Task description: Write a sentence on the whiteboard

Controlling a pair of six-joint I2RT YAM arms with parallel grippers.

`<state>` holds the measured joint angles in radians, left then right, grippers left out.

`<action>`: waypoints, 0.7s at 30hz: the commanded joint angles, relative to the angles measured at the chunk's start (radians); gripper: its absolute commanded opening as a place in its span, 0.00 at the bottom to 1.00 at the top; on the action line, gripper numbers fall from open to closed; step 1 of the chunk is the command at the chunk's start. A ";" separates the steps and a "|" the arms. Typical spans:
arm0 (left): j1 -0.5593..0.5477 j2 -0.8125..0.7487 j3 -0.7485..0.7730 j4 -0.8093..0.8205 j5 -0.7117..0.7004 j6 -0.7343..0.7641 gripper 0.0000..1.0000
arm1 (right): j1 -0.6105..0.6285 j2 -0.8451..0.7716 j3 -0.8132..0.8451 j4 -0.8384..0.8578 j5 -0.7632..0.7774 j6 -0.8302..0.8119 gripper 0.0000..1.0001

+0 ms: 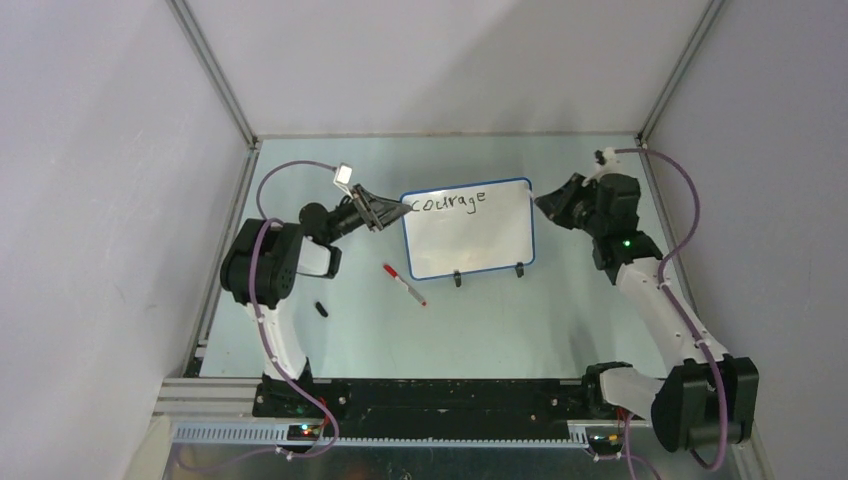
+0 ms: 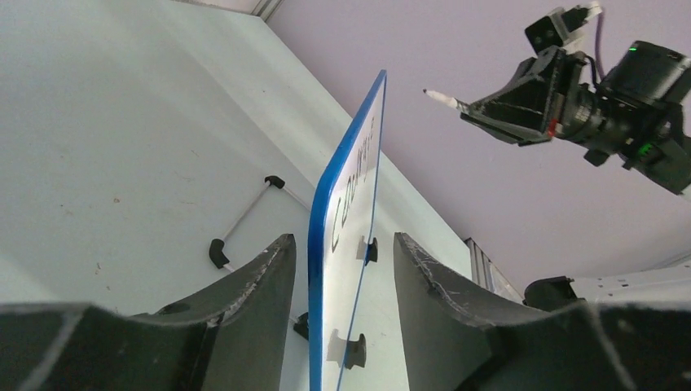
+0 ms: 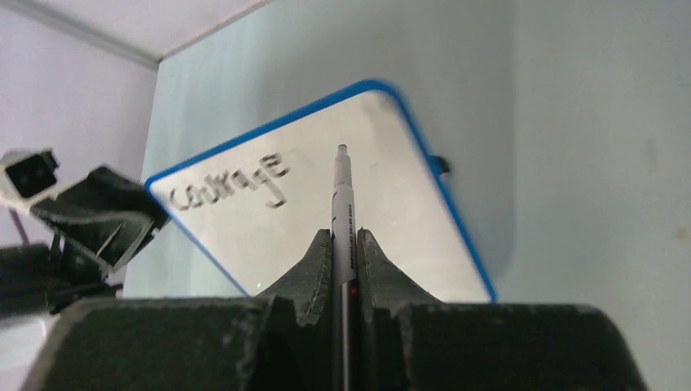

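The whiteboard (image 1: 470,240) stands upright on two black feet at mid table, blue-rimmed. Of the sentence, the black word "courage" (image 1: 448,201) runs along its top left. My left gripper (image 1: 385,212) straddles the board's upper left corner; in the left wrist view its fingers (image 2: 269,269) stand apart on either side of the blue rim (image 2: 324,244), with a gap on each side. My right gripper (image 3: 344,235) is shut on a white marker (image 3: 342,187), tip pointing at the board face (image 3: 391,212) but off it, beyond the board's right edge (image 1: 548,203).
A red-and-white pen (image 1: 404,284) lies on the table in front of the board's left corner. A small black cap (image 1: 321,309) lies nearer the left arm's base. Grey walls close in the table on three sides.
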<state>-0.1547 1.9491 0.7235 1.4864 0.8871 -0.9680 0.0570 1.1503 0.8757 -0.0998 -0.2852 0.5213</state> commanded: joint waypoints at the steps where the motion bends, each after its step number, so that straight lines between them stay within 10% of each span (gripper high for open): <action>1: 0.004 -0.064 -0.016 0.046 -0.022 0.051 0.56 | 0.146 -0.064 -0.003 0.010 0.161 -0.041 0.00; 8: 0.013 -0.122 -0.072 0.046 -0.049 0.094 0.96 | 0.285 -0.126 0.002 -0.006 0.281 -0.109 0.00; 21: 0.016 -0.287 -0.212 0.046 -0.131 0.214 0.99 | 0.482 -0.148 -0.024 0.027 0.555 -0.232 0.00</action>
<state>-0.1455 1.7443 0.5396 1.4860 0.7959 -0.8268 0.5121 1.0325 0.8650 -0.1081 0.1734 0.3389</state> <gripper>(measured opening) 0.994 0.133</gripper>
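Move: My right hand holds the black marker in the air; the whiteboard's middle is about 16 cm to its left, 3 cm back and some 13 cm lower, and the word "courage" near the board's top edge is roughly 20 cm left, 2 cm ahead and 8 cm below. My left hand has half-open fingers either side of the board's left edge: the board's middle is about 14 cm right, 5 cm back, 7 cm lower, and the red marker 15 cm back, 2 cm right, 16 cm down. I swing my right hand left about 7 cm, drawing it back some 4 cm and raising it slightly, so the held marker comes in over the board near the final "e"; its left side rolls down about 15 degrees and the fingers tip up. Meanwhile I spread my left fingers from half to fully open and ease that hand back, up and left, off the board's edge. ##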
